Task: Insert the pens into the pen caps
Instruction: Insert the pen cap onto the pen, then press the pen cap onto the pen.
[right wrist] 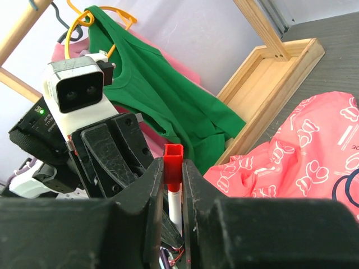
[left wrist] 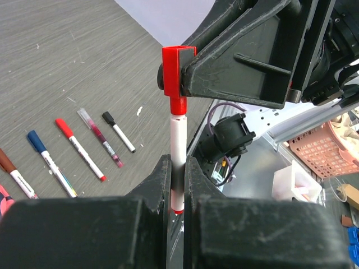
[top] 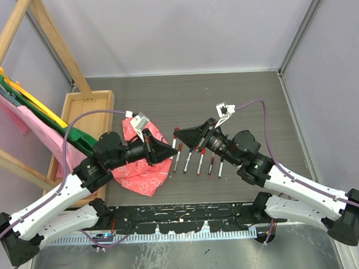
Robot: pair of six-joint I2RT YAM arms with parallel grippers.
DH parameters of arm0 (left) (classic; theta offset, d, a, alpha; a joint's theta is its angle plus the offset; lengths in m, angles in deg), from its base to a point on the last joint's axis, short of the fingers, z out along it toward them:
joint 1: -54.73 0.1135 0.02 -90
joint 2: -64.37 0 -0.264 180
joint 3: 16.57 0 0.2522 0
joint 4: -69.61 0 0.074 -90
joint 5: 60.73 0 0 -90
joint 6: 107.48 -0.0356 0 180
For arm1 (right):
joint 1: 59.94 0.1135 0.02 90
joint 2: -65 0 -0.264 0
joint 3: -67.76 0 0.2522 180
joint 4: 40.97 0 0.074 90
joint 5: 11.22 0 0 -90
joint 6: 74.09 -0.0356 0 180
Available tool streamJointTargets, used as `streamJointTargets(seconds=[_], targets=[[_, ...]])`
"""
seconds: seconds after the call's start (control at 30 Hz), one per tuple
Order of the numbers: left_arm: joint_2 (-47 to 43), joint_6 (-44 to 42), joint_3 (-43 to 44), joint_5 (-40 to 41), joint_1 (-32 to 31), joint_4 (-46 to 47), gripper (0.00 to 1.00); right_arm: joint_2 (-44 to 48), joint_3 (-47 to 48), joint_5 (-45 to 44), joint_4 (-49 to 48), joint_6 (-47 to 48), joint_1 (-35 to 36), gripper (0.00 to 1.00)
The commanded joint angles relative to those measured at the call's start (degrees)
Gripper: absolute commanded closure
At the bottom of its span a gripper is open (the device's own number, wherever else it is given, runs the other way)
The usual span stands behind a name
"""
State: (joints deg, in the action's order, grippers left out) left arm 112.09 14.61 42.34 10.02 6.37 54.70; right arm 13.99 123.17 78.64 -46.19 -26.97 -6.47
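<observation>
A white-barrelled pen point(left wrist: 178, 140) hangs in the air between the two arms, its tip end seated in a red pen cap point(left wrist: 178, 78). My left gripper point(left wrist: 178, 182) is shut on the pen's lower barrel, and a red end pokes out below the jaws. My right gripper point(right wrist: 173, 175) is shut on the red cap point(right wrist: 173, 162), with the white barrel point(right wrist: 175, 208) showing beneath it. From above, the two grippers meet tip to tip around the pen point(top: 175, 157). Several more capped pens point(left wrist: 78, 148) lie in a row on the grey table point(top: 199, 162).
A pink patterned cloth point(top: 142, 168) lies crumpled under the left arm. A wooden tray point(top: 84, 111) and a wooden rack with a green garment point(right wrist: 168, 95) stand at the left. A pink basket point(left wrist: 328, 148) sits beyond the table's near edge.
</observation>
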Motion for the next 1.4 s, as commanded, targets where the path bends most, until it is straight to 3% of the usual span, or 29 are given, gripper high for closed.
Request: streamJointTargets(seconds=[0.0, 0.3, 0.43, 0.7, 1.07, 1.37], targets=[[-0.09, -0.61, 1.92, 0.70, -0.06, 4.44, 1.00, 1.50, -1.91, 3.13, -1.72, -2.28, 0.40, 1.00], [0.28, -0.63, 2.80, 3.39, -0.03, 5.43, 1.00, 0.69, -5.98, 10.20, -2.69, -5.62, 0.96, 0.93], [0.96, -0.71, 3.51, 3.45, -0.03, 6.21, 1.00, 1.53, -6.61, 10.71, -0.93, -5.33, 1.15, 0.82], [1.30, -0.46, 3.01, 1.33, -0.02, 6.42, 1.00, 4.70, -1.54, 7.28, 5.50, -1.36, 1.10, 0.60], [-0.62, -0.60, 2.14, 0.10, -0.06, 5.10, 1.00, 7.75, 6.11, -4.86, 19.00, 2.24, 1.10, 0.44], [-0.46, -0.63, 2.07, -2.00, -0.04, 5.33, 1.00, 2.74, 13.07, -7.82, 18.04, 3.67, 1.11, 0.31]])
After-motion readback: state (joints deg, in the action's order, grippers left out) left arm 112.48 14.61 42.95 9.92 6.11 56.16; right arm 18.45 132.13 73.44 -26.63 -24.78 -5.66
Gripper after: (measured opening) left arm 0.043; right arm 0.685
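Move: The red cap in the right fingers already sits on the end of the white pen. That pen stands in the left fingers, leaning forward and up, its middle about 3 cm back, 3 below and 1 left of the right hand. From the left hand the cap is some 5 cm ahead, 4 above and 1 right. On the table, roughly 28 cm below the right hand, lie the brown pen 12 cm back, the blue pen 14 back and 5 right, and the red pen 14 back and 11 right. Still pinching the red cap, the right hand presses it down onto the pen and slightly back, pushing the left hand down with it by about 2 cm. Then the right fingers open and let go, dropping back and a little lower before swinging right, up and forward again, clear of the cap. The left hand keeps its pinch and rises about 3 cm. ##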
